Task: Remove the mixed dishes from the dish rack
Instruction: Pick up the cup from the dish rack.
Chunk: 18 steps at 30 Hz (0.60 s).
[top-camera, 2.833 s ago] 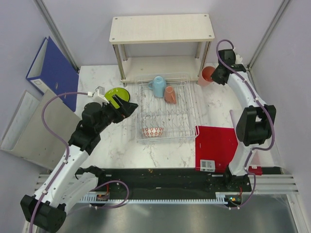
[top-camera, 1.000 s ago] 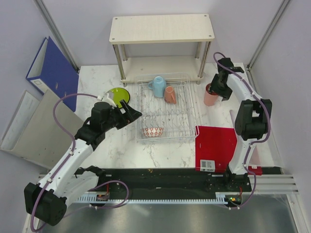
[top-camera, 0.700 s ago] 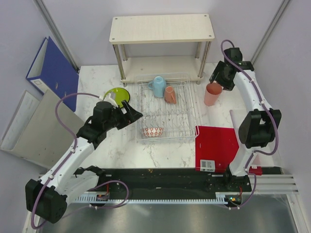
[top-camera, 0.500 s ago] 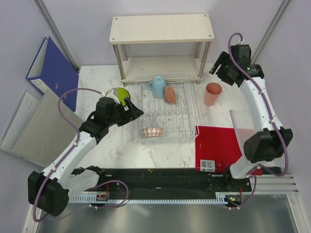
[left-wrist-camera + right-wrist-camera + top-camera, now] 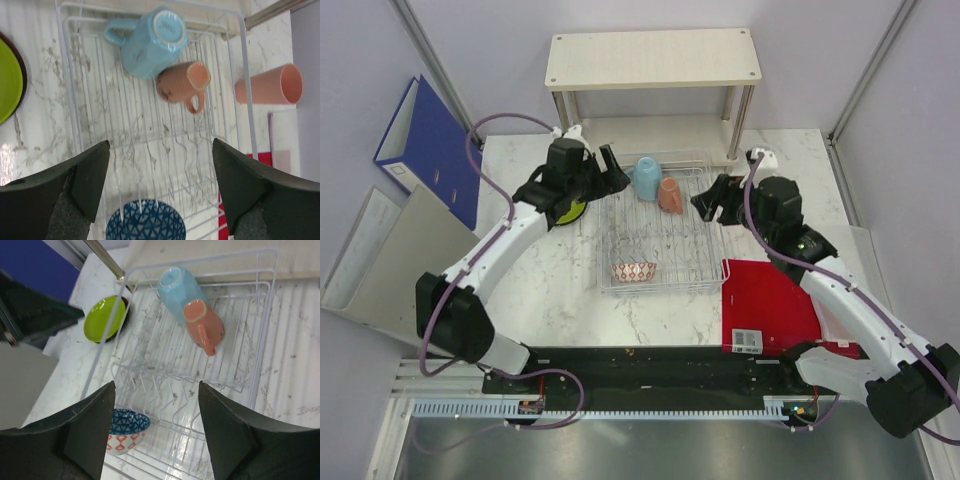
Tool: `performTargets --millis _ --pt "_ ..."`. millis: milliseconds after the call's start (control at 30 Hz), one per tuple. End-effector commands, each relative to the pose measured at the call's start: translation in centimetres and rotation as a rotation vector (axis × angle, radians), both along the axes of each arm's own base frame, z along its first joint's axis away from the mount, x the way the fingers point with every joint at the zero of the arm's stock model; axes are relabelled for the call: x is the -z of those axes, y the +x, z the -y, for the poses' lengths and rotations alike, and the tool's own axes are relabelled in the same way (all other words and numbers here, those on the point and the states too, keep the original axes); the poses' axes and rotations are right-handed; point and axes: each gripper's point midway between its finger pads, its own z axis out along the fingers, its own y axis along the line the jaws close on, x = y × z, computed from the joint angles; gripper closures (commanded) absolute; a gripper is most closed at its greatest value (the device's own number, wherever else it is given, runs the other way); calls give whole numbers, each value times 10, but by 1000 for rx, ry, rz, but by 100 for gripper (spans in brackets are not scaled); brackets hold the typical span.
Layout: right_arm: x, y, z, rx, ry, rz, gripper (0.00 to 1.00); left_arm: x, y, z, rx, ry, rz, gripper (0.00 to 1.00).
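Observation:
The dish rack (image 5: 672,240) holds a light blue cup (image 5: 646,176) and a terracotta mug (image 5: 669,194) at its far end, both upside down. A small patterned bowl (image 5: 634,271) sits at the near end. My left gripper (image 5: 605,171) hovers open over the rack's far left corner, and the left wrist view looks down on the cup (image 5: 150,42), mug (image 5: 180,82) and bowl (image 5: 145,227). My right gripper (image 5: 713,199) hangs open and empty above the rack's right edge. A lime-green plate (image 5: 102,317) lies on a dark plate (image 5: 123,307) left of the rack. The pink cup (image 5: 267,85) stands on the table right of the rack.
A beige two-tier wooden shelf (image 5: 650,60) stands behind the rack. A red mat (image 5: 765,300) lies at the near right. At the left are a blue binder (image 5: 428,140) and a grey board (image 5: 395,265). The right arm hides the pink cup from the top camera.
The right gripper let go of the pink cup right of the rack and swung over the rack's right edge. The left arm moved from the rack's left side to its far left corner.

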Motion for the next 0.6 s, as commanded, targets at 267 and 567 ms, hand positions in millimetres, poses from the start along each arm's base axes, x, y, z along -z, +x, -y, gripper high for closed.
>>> performTargets --millis 267,567 --pt "69 -14 -2 19 -72 27 26 11 91 70 -27 77 -31 12" --pt "35 -27 14 83 14 109 26 47 77 122 -81 115 -75 14"
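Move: The pink cup in the rack lies some 8 cm ahead of the left hand, about 11 cm to its right and 14 cm below. The blue mug stands about 5 cm left of that cup and 3 cm farther out; the patterned bowl is some 17 cm nearer the base than the cup and 7 cm to its left. From the right hand, the cup is about 12 cm ahead, 5 cm left and 21 cm below. Open left hand reaches forward, sweeps 11 cm right, sinking towards the pink cup; right hand lowers 8 cm. ##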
